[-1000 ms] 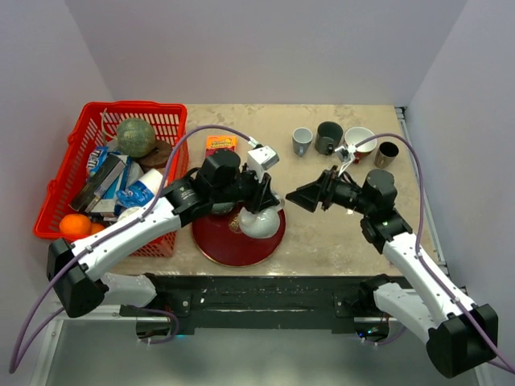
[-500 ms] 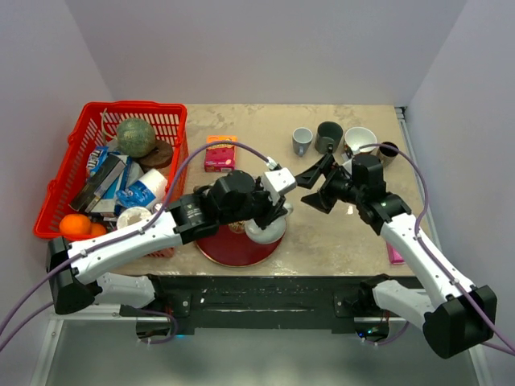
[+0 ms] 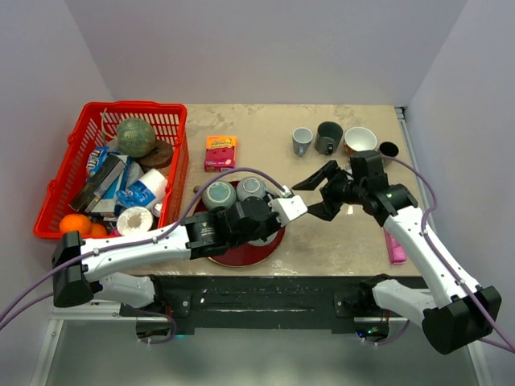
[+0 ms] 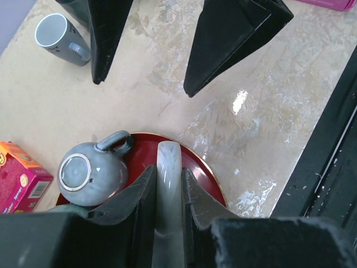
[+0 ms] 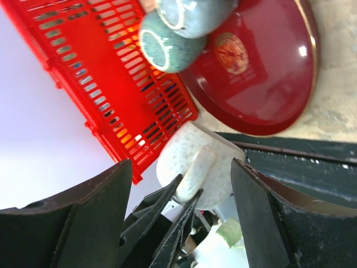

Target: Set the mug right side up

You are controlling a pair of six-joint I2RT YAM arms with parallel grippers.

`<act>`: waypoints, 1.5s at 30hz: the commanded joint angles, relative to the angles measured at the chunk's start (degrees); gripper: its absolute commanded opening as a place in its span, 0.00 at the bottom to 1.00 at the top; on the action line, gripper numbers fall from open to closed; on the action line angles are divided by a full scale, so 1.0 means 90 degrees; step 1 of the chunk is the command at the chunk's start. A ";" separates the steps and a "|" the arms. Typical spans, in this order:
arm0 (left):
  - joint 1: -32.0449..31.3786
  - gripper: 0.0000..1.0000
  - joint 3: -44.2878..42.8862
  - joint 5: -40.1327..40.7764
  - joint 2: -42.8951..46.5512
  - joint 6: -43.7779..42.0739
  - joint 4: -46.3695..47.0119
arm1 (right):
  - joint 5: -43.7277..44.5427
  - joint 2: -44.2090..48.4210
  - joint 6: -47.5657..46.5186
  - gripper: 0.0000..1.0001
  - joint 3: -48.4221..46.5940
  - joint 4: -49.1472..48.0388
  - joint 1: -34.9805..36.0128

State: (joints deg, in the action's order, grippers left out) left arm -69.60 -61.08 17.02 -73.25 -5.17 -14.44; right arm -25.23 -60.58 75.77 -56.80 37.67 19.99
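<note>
The mug (image 5: 192, 162) is speckled white and hangs in the air above the red plate (image 3: 233, 256). My left gripper (image 4: 168, 177) is shut on its handle (image 4: 169, 164), which stands pinched between the two black fingers. In the top view the left wrist (image 3: 241, 219) covers most of the mug. My right gripper (image 3: 312, 195) faces it from the right. Its jaws stand open just short of the mug's body without touching it. Both right fingers (image 4: 106, 39) show at the top of the left wrist view.
Two grey mugs (image 3: 219, 195) sit upside down on the plate's far side. A row of cups (image 3: 328, 138) stands at the back right. The red basket (image 3: 173, 165) of groceries fills the left. An orange-pink box (image 3: 220, 153) lies behind the plate, a pink object (image 3: 395, 248) at the right edge.
The left arm has drawn back toward the front with the mug, uncovering the two grey mugs. The right gripper turned beside the mug, and its jaws have narrowed somewhat.
</note>
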 commanded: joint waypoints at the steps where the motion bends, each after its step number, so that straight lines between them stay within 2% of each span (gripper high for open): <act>1: -0.0157 0.00 0.0028 0.0774 0.0122 -0.0509 0.1203 | -0.0087 -0.0193 0.0292 0.74 -0.0242 0.0716 0.0093; 13: -0.0313 0.00 -0.0186 0.0980 -0.0522 -0.0968 0.2072 | -0.0136 -0.0603 0.0575 0.75 -0.0144 0.0688 0.0347; 17: -0.0323 0.00 -0.0352 0.0961 -0.0640 -0.1085 0.2239 | -0.0048 -0.0662 0.0634 0.72 -0.0086 0.0678 0.0357; 25: -0.0362 0.00 -0.0352 0.0873 -0.0679 -0.1105 0.2258 | 0.0011 -0.0759 0.0849 0.47 0.0051 0.0424 0.0367; 30: -0.0401 0.00 -0.0342 0.0795 -0.0708 -0.1105 0.2288 | 0.0001 -0.0798 0.1005 0.42 0.0148 0.0229 0.0386; 34: -0.0459 0.00 -0.0342 0.0766 -0.0738 -0.1096 0.2327 | -0.0067 -0.0809 0.1083 0.32 0.0197 0.0121 0.0406; 35: -0.0460 0.00 -0.0342 0.0756 -0.0728 -0.1096 0.2336 | -0.0077 -0.0818 0.1132 0.27 0.0207 0.0082 0.0416; 37: -0.0479 0.00 -0.0333 0.0746 -0.0767 -0.1105 0.2327 | -0.0077 -0.0779 0.1152 0.22 0.0217 0.0053 0.0406; 41: -0.0518 0.00 -0.0323 0.0766 -0.0816 -0.1086 0.2298 | -0.0106 -0.0750 0.1171 0.01 0.0246 0.0004 0.0416; 45: -0.0528 0.00 -0.0352 0.0814 -0.0864 -0.0969 0.2210 | -0.0058 -0.0701 0.1162 0.00 0.0285 -0.0074 0.0416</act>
State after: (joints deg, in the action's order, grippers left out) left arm -73.89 -60.75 23.35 -81.73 -15.20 -2.00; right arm -26.04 -67.92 84.77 -54.19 40.58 23.35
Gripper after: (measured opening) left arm 0.247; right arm 0.227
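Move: The left hand grips the white mug's handle; the mug's middle is about 4 cm back, 4 cm left and 5 cm below it. From the open right hand, the mug's middle lies some 7 cm back, 10 cm left and 6 cm lower. From the right hand, the upside-down grey mug stands 3 cm ahead, 12 cm left, the red tray's middle 9 cm back, 17 cm left, both nearly 20 cm below. Right hand sinks about 5 cm and pinches the mug's handle, which the left, still gripping, brings 4 cm right. ##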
